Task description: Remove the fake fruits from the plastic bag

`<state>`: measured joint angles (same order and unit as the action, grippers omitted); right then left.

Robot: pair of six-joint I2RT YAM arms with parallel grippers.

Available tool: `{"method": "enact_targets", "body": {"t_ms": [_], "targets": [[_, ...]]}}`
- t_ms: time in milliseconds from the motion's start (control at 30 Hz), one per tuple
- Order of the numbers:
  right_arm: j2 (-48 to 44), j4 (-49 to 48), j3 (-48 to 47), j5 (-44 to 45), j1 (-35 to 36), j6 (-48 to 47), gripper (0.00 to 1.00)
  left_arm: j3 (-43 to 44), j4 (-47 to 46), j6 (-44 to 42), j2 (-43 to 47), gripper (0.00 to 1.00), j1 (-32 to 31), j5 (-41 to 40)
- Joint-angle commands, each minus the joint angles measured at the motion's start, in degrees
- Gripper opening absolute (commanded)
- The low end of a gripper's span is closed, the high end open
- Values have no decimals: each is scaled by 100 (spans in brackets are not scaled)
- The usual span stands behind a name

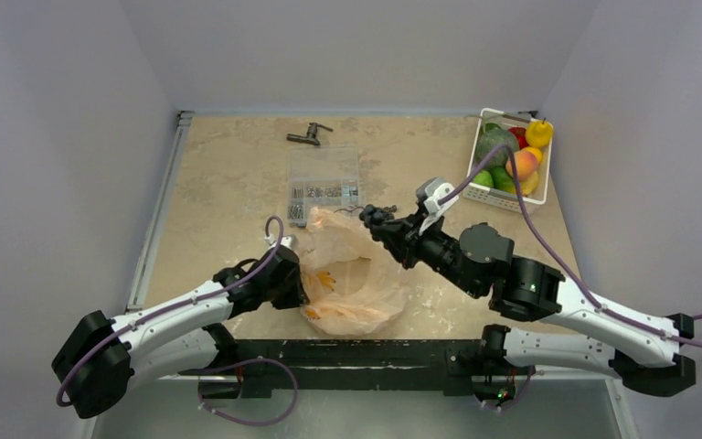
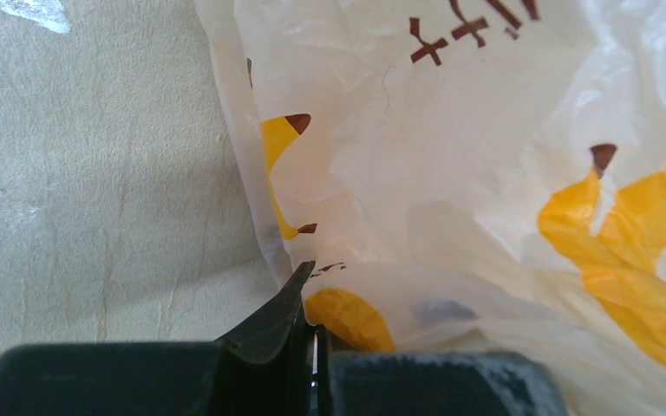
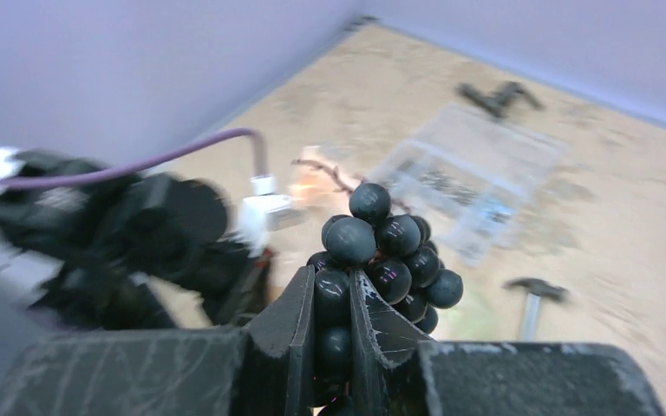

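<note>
The peach-orange plastic bag [image 1: 352,283] lies crumpled near the table's front edge, and it fills the left wrist view as pale film with yellow and brown prints [image 2: 451,156]. My left gripper [image 1: 300,279] [image 2: 312,303] is shut on the bag's left edge. My right gripper [image 1: 377,219] [image 3: 334,277] is above the bag's far end, shut on a bunch of glossy black fake grapes [image 3: 386,243]. Other fake fruits, among them a peach [image 1: 523,163] and a green ball [image 1: 483,178], lie in the basket. The inside of the bag looks empty.
A white basket [image 1: 489,119] stands at the back right corner. A clear parts box [image 1: 324,183] [image 3: 477,173] sits beyond the bag, with a dark tool [image 1: 309,134] behind it. A hammer [image 3: 533,299] lies on the table under my right arm.
</note>
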<state>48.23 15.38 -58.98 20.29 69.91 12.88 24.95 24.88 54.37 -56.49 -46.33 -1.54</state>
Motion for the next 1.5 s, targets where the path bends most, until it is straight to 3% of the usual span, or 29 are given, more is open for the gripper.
{"method": "enact_targets", "body": {"t_ms": [0, 167, 333, 433, 600, 767, 967, 1067, 1467], "targets": [[-113, 239, -159, 1547, -748, -161, 0, 170, -41, -116, 99, 0, -27, -60], [249, 141, -131, 1592, -2693, 144, 0, 177, -6, -191, 233, 0, -26, -16], [1267, -183, -242, 1409, -4269, 491, 0, 242, -36, -295, 221, 0, -26, 120], [1978, -851, -284, 1032, -5038, 516, 0, 192, -174, -312, 168, 0, -27, 302], [3481, -1235, -1355, 348, -6110, 684, 0, 155, -300, -351, 82, 0, -26, 488], [4768, -1423, -2870, 305, -6564, 701, 0, 190, -337, -352, 68, 0, -26, 553], [6371, -758, -5324, 469, -6899, 537, 0, 202, -350, -334, 69, 0, -28, 581], [6932, -550, -6110, 455, -6973, 555, 0, 207, -385, -322, -22, 0, -28, 574], [7900, -334, -6858, 634, -7479, 489, 0, 332, -531, -382, -351, 0, -26, 736]]}}
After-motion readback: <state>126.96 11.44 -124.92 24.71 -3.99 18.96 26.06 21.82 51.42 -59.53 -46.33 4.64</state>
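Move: The white basket I am carrying the black grapes to lies about 43 cm ahead of my right hand, 37 cm to its right and some 32 cm lower. The hammer is about 16 cm ahead, 3 cm right and 36 cm below my right hand; the plastic bag's middle is some 1 cm ahead, 7 cm left and 31 cm below it. From my left hand, the basket is roughly 45 cm ahead and 55 cm right, at about hand height. Keeping the black grapes pinched, I swing my right hand nearly 50 cm forward and almost 40 cm right, away from the bag to over the basket, turning the wrist clockwise about 80 degrees. On the way it dips some 12 cm, climbs again, then starts sinking as it slows. My left hand keeps its pinch on the bag's edge and drifts about 2 cm right. ##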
